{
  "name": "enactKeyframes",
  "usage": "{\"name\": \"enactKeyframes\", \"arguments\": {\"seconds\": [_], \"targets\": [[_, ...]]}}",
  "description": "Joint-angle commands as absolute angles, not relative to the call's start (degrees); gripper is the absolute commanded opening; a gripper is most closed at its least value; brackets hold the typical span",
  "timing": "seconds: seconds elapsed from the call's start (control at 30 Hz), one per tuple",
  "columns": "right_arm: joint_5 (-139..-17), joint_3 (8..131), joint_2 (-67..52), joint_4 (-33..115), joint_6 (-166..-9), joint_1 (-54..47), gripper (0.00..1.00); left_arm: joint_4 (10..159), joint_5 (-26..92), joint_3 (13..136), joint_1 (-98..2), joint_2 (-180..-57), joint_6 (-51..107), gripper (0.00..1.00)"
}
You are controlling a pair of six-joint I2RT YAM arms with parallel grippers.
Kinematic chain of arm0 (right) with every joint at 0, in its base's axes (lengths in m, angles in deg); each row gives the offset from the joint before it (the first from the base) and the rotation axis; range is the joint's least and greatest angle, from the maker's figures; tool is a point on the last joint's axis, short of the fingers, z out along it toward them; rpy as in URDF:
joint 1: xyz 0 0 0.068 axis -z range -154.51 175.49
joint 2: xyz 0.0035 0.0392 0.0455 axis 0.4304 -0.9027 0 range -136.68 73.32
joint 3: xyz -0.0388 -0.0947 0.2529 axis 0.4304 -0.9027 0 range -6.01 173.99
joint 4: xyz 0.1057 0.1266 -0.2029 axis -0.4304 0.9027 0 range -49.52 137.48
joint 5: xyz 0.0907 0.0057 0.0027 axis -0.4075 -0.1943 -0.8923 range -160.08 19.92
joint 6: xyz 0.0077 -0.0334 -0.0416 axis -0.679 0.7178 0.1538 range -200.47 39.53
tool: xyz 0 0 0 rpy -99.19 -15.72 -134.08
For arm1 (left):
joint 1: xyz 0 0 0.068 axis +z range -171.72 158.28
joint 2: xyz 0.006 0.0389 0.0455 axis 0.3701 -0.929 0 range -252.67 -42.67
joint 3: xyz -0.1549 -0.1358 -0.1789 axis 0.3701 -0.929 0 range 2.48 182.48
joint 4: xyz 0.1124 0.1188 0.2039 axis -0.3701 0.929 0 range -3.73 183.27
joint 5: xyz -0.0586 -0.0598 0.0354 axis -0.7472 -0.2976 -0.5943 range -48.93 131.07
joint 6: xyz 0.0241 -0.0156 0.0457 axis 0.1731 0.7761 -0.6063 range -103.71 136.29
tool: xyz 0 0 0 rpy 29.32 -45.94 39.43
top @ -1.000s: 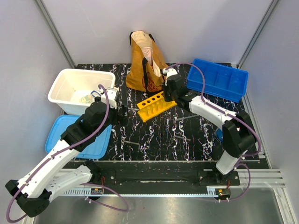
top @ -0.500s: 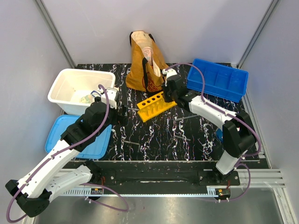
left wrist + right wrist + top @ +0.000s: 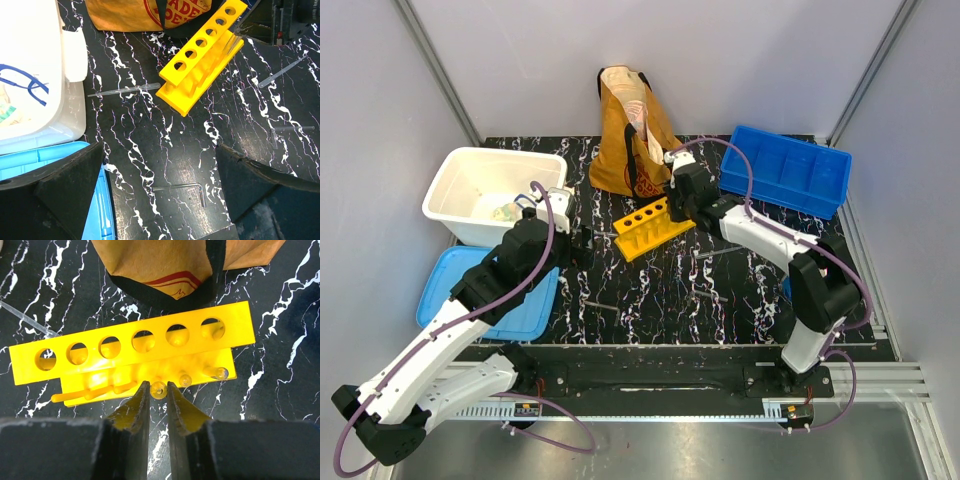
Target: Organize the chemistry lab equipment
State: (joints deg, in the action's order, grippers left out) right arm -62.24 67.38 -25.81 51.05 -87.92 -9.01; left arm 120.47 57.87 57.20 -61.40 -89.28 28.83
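Note:
The yellow six-hole rack (image 3: 653, 227) (image 3: 135, 347) (image 3: 202, 60) stands mid-table in front of the tote bag. My right gripper (image 3: 158, 390) (image 3: 677, 205) hangs over the rack's near edge, jaws nearly together on a clear test tube (image 3: 158, 388) standing on the rack's base. Two more clear tubes (image 3: 220, 373) stand to its right. My left gripper (image 3: 160, 195) (image 3: 583, 243) is wide open, holding nothing, above a thin bent rod (image 3: 185, 189). Clear pipettes (image 3: 125, 91) (image 3: 282, 72) lie left and right of the rack.
A mustard-brown tote bag (image 3: 630, 140) stands just behind the rack. A white bin (image 3: 470, 165) and a flat blue lid (image 3: 445, 285) lie at the left, a blue divided tray (image 3: 785, 170) at the back right. A bent metal hex key lies on the table's right side.
My right gripper has lowered slightly over the rack. The left arm has stayed still and open.

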Motion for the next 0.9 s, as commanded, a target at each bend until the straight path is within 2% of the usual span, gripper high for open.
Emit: {"name": "enactKeyframes", "arguments": {"seconds": [0.0,0.17,0.4,0.6,0.87], "targets": [[-61.8,67.3,-27.8,47.0,-86.4,-9.7,0.22,118.3,59.6,57.3,-61.4,-89.1,28.9,0.99],[-60.8,67.0,-29.2,46.2,-85.7,-10.0,0.26,118.3,59.9,57.2,-61.4,-89.0,28.8,0.99],[-60.6,69.0,-26.1,50.1,-87.5,-10.2,0.41,118.3,60.1,57.2,-61.4,-88.8,28.7,0.99],[-60.5,71.3,-19.7,61.3,-96.2,-10.2,0.43,118.3,60.9,57.0,-61.4,-88.2,28.0,0.99],[-62.3,65.1,-13.8,78.0,-106.1,-10.2,0.46,118.0,60.7,56.9,-61.4,-87.2,27.6,0.99]]}}
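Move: The right hand still holds a test tube by its end over the rack's third peg from the right; the yellow rack's middle lies about 3 cm ahead, 3 cm to its left and 7 cm below. The brown bag is roughly 17 cm ahead and 6 cm left; a loose pipette lies some 11 cm right and 3 cm back, 11 cm below. From the left hand the rack is about 16 cm ahead, 15 cm right and 18 cm lower. Letting go of the test tube is the heart of this: the right hand sinks nearly 3 cm to set it down over its peg, its fingers parting from barely ajar to almost half open. It then pulls away from the rack, back and up by about 5 cm each and slightly right, tipping down some 10 degrees and turning a little clockwise. ##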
